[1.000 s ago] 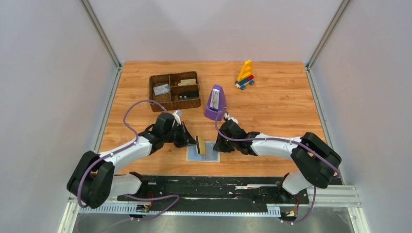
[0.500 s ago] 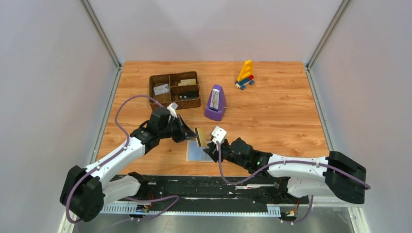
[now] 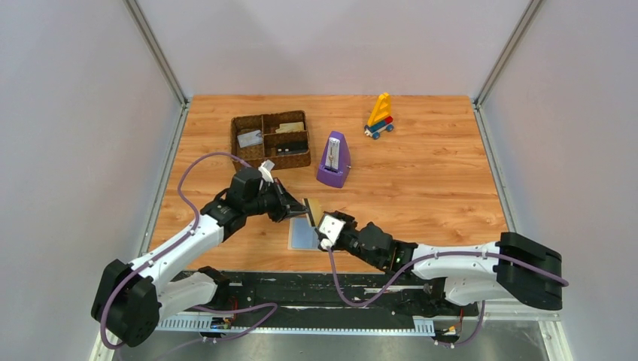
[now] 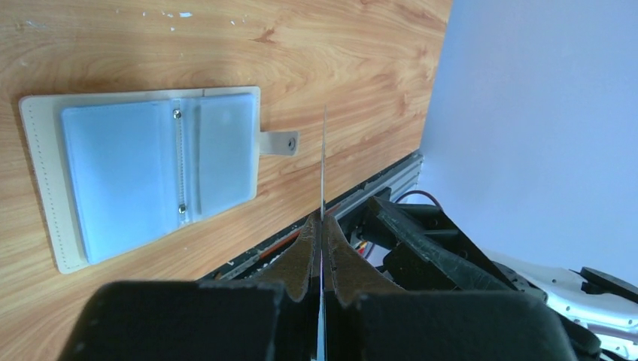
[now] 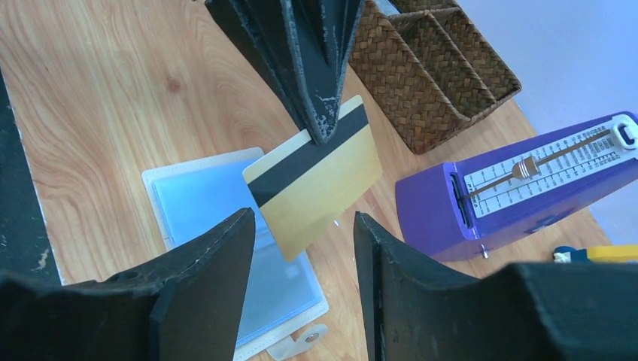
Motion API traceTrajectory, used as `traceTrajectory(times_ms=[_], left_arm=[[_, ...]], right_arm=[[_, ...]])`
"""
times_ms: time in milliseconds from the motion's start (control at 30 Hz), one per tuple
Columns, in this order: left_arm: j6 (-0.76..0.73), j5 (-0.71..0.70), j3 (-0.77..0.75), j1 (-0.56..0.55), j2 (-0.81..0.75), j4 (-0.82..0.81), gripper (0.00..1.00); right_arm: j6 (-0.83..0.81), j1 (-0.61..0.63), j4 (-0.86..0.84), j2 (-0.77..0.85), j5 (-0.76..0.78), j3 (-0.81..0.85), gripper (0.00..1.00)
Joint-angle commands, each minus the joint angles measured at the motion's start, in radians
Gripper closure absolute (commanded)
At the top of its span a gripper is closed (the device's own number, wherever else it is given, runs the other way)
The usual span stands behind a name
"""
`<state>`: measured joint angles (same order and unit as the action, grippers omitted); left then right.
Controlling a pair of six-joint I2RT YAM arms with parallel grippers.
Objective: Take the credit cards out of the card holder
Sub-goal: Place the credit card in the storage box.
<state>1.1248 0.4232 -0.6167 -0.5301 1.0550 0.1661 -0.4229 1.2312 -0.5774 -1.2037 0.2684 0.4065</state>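
Observation:
The light-blue card holder [image 3: 304, 237] lies open and flat near the table's front edge; it also shows in the left wrist view [image 4: 143, 173] and the right wrist view [image 5: 197, 201]. My left gripper [image 3: 299, 210] is shut on a tan credit card with a black stripe [image 5: 320, 188] and holds it above the holder's far edge. The card shows edge-on in the left wrist view [image 4: 324, 150]. My right gripper [image 5: 302, 216] is open and empty, high over the holder [image 3: 322, 232], its jaws either side of the card's lower corner without touching it.
A brown woven tray [image 3: 259, 162] holding cards stands at the back left, also in the right wrist view [image 5: 421, 83]. A purple metronome [image 3: 333, 159] stands just behind the holder. A yellow-and-blue toy [image 3: 380, 115] is at the back right. A black rail runs along the near edge.
My left gripper has lifted the tan card up and back from the holder. My right arm has risen and its gripper has slid left over the holder, under the card.

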Motion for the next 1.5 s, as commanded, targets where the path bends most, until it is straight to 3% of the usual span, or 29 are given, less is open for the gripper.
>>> traceTrajectory(times_ms=[0, 133, 333, 533, 700, 800, 967, 1233, 1467], left_arm=[[0.049, 0.032, 0.024, -0.001, -0.013, -0.077, 1.0], [0.053, 0.041, 0.032, -0.002, -0.012, -0.089, 1.0], [0.051, 0.05, 0.032, -0.002, -0.015, -0.086, 1.0], [0.043, 0.056, 0.031, -0.002, -0.024, -0.081, 0.9], [-0.02, 0.014, -0.002, -0.002, -0.051, -0.003, 0.63], [-0.116, -0.025, -0.062, -0.002, -0.069, 0.07, 0.55], [-0.247, -0.077, -0.135, -0.002, -0.077, 0.172, 0.53], [-0.385, -0.051, -0.138, -0.002, -0.09, 0.133, 0.54], [-0.416, 0.093, -0.12, -0.002, -0.102, 0.023, 0.51]], right_arm=[[-0.113, 0.033, -0.075, -0.052, 0.049, 0.024, 0.47], [-0.167, 0.063, -0.107, -0.108, 0.122, 0.04, 0.47], [-0.203, 0.081, -0.228, -0.154, 0.233, 0.04, 0.62], [-0.18, 0.085, -0.253, -0.15, 0.261, 0.04, 1.0], [-0.071, 0.081, -0.165, -0.078, 0.23, 0.03, 1.0], [0.07, 0.058, -0.019, -0.007, 0.178, 0.052, 1.0], [0.226, 0.013, 0.142, 0.081, 0.08, 0.074, 1.0], [0.529, -0.147, 0.348, 0.191, -0.114, 0.11, 1.0], [0.82, -0.422, 0.427, 0.312, -0.551, 0.127, 1.0]])
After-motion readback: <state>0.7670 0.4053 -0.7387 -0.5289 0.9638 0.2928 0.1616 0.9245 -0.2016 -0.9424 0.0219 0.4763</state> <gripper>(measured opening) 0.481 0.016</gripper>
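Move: The card, pinched in the left fingers, has its middle about 3 cm to the left hand's right, 1 cm ahead and 2 cm below. From the open right hand, the card is some 3 cm left and 2 cm ahead, level; the card holder lies about 3 cm left, 1 cm back and 13 cm down, and the purple metronome roughly 17 cm ahead, 4 cm right and 6 cm down. Right fingers pinch the card, left fingers open, and the right hand draws it about 5 cm rightwards. ##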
